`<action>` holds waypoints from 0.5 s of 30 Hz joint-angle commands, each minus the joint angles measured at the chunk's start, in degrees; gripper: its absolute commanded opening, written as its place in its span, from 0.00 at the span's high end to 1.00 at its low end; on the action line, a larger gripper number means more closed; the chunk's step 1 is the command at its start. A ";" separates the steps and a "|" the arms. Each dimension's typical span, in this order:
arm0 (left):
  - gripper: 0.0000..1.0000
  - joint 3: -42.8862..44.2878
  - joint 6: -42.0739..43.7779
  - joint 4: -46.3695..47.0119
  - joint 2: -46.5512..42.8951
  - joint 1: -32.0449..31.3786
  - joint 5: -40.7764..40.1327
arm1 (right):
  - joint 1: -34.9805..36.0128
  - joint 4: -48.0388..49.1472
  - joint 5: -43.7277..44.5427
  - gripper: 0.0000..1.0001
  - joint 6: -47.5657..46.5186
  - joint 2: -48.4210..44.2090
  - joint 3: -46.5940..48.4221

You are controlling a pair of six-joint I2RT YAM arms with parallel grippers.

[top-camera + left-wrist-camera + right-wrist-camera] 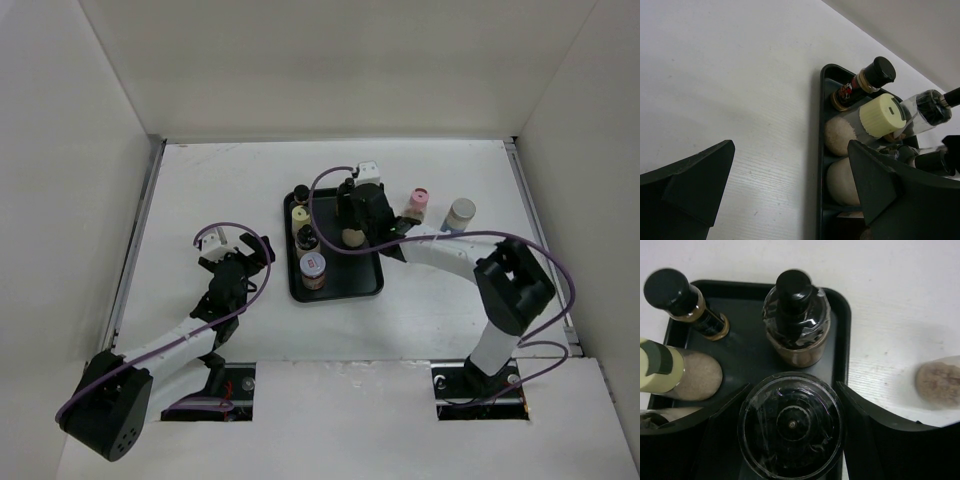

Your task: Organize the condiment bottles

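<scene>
A black tray (368, 285) holds several condiment bottles: a yellow-capped one (299, 213), a dark-capped one (306, 238) and a red-labelled one (314, 268). My right gripper (358, 212) hangs over the tray's far right part. In the right wrist view it (792, 387) is shut on a wide bottle with a clear-topped black cap (790, 425), one finger on each side. A dark plastic-wrapped bottle (795, 315) stands just beyond it. My left gripper (250, 262) is open over bare table left of the tray, nothing between its fingers (690, 185).
A pink-capped bottle (418, 203) and a grey-capped bottle (460, 213) stand on the table right of the tray. White walls enclose the table on three sides. The tray's left rim (821, 150) lies close to my left gripper's right finger.
</scene>
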 commanded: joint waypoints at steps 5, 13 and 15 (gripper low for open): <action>0.00 -0.01 -0.56 2.88 -0.58 0.53 0.57 | 0.51 11.11 3.72 0.37 -0.48 3.93 3.27; 0.00 0.08 -0.65 3.23 -0.31 0.26 0.66 | -0.10 8.48 3.02 0.03 -0.49 -6.60 -2.52; 0.00 0.17 -0.74 3.23 -0.14 0.26 0.40 | -2.38 7.60 3.46 0.03 0.39 -10.46 -4.71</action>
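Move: My right hand holds the dark-capped condiment bottle over the tray, its free spot almost straight below: 1 cm ahead, 1 cm left, the tray floor some 11 cm down. The nozzle bottle stands about 7 cm ahead and 2 cm left, the yellow-capped bottle roughly 14 cm left and 1 cm ahead, the pink-capped one about 18 cm right and 6 cm ahead. From my left hand the spot is some 12 cm ahead and 28 cm right. I lower the bottle about 2 cm with my right hand, easing it a centimetre forward and left onto the tray floor close behind the nozzle bottle. Then I open my fingers wide to let go of it and lift straight off, some 4 cm up, slipping slightly back and to the right at the end. ##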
